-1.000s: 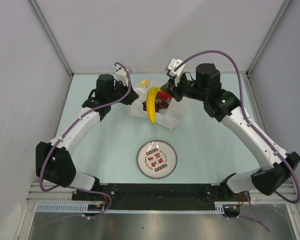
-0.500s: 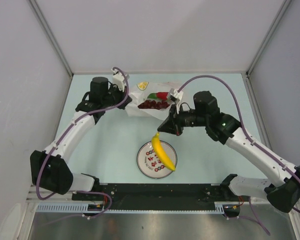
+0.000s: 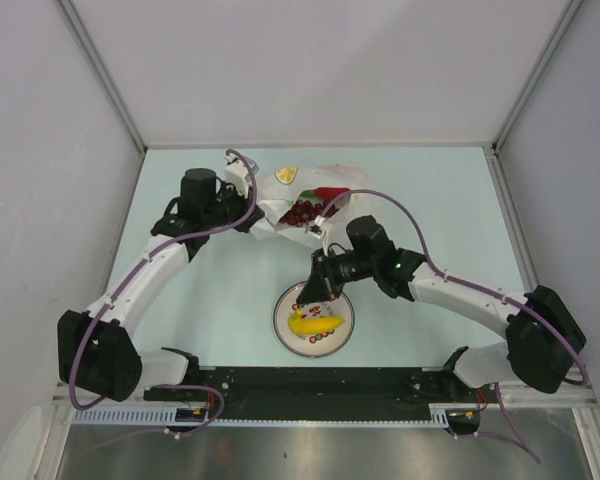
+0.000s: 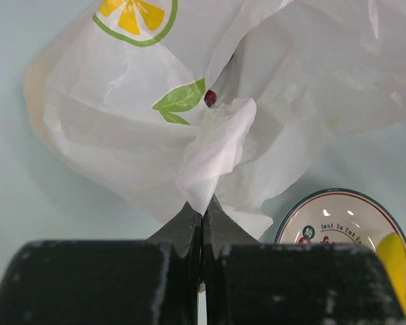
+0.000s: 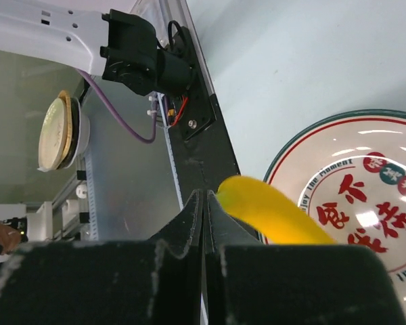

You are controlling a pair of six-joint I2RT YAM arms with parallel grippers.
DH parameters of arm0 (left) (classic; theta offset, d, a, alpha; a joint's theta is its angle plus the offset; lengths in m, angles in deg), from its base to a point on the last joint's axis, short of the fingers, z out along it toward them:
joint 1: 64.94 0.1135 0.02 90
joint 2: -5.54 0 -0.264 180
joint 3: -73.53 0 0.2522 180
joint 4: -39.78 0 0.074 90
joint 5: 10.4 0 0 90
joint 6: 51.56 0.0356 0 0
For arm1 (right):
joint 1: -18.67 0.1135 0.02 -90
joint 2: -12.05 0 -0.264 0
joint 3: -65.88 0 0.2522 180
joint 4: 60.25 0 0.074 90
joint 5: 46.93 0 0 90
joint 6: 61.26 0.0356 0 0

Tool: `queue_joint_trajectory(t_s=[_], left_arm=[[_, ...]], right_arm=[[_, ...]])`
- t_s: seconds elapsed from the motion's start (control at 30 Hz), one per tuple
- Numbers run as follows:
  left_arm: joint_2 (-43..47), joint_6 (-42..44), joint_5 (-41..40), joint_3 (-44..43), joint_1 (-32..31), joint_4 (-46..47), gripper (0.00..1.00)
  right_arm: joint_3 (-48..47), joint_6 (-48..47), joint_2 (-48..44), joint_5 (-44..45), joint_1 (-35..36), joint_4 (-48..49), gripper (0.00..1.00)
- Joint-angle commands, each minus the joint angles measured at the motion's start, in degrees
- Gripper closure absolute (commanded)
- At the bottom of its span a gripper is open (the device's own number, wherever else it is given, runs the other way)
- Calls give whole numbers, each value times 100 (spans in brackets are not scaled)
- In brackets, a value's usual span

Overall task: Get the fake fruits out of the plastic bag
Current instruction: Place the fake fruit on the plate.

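Observation:
The plastic bag (image 3: 315, 190) lies crumpled at the back of the table. Its mouth shows a red fruit with green leaves (image 3: 327, 193) and dark grapes (image 3: 302, 212). My left gripper (image 3: 260, 218) is shut on a fold of the bag (image 4: 122, 135), pinched between the fingertips of that gripper (image 4: 203, 206). One grape (image 4: 210, 98) peeks through the bag. The yellow banana (image 3: 316, 322) lies across the white plate (image 3: 346, 303). My right gripper (image 3: 305, 298) is shut at its left end. In the right wrist view the banana (image 5: 271, 210) starts right at the closed tips of the right gripper (image 5: 204, 193).
The plate (image 5: 365, 169) carries red marks and sits just ahead of the black base rail (image 3: 310, 380). Grey walls close in the table on three sides. A printed lemon mark (image 3: 286, 175) shows on the bag's far left corner.
My right arm carried the banana from the bag down toward me; it hung over the plate and now lies on it. The left gripper kept its hold on the bag.

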Motion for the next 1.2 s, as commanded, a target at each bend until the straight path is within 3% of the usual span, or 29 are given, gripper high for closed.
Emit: queue_joint_trajectory(t_s=[0.0,0.23,0.4,0.5,0.53,0.6,0.63,0.77,0.8,0.87,1.0,1.17], left_arm=[[261,-85,194,84,14,184,100],[278,-94,150,101,14,167,100],[129,-103,150,-65,-3,158,100],[103,-138,158,-136,5,158,100],[103,-147,150,-136,14,158,100],[129,-164,158,-145,14,158,100],[155,-173,150,-136,5,149,100],[261,-191,132,-145,14,140,100],[278,-199,132,-153,14,140,100],[357,-208,123,-162,5,132,100],[472,-235,141,-180,14,123,100],[595,-217,150,-189,14,105,100]], right_arm=[[-1,520,505,-246,122,1129,100],[-10,721,1542,-246,-27,1463,100],[-238,784,2124,-167,-501,1684,100],[-449,678,2265,-211,-677,1456,82],[-458,626,2213,-220,-703,1412,68],[-546,189,1941,-194,-756,1052,59],[-581,3,1827,-124,-756,859,48],[-599,-1226,880,692,-625,-368,41],[-599,-1899,685,912,-520,-591,41],[-555,-2615,342,1475,6,-1030,39],[-415,-3311,68,2143,509,-1217,38],[-230,-4110,331,2486,597,-1111,24]])
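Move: I still hold the banana by one end in my right fingers. The plate's middle lies about 13 cm below them, roughly 1 cm ahead and 2 cm to their right. The open plastic bag with the other fruit sits some 27 cm ahead of my right hand, about level sideways and 10 cm lower. From my left hand, still pinching the bag's edge, the plate is about 19 cm back, 13 cm right and 15 cm down. I sink my right hand about 10 cm towards the plate, swinging it forward some 8 cm over the far half. There I open wide and let the banana go, then rise about 7 cm and draw back around 5 cm, rolling the wrist roughly 45 degrees. My left hand keeps its pinch on the bag, easing up slightly at the end. ##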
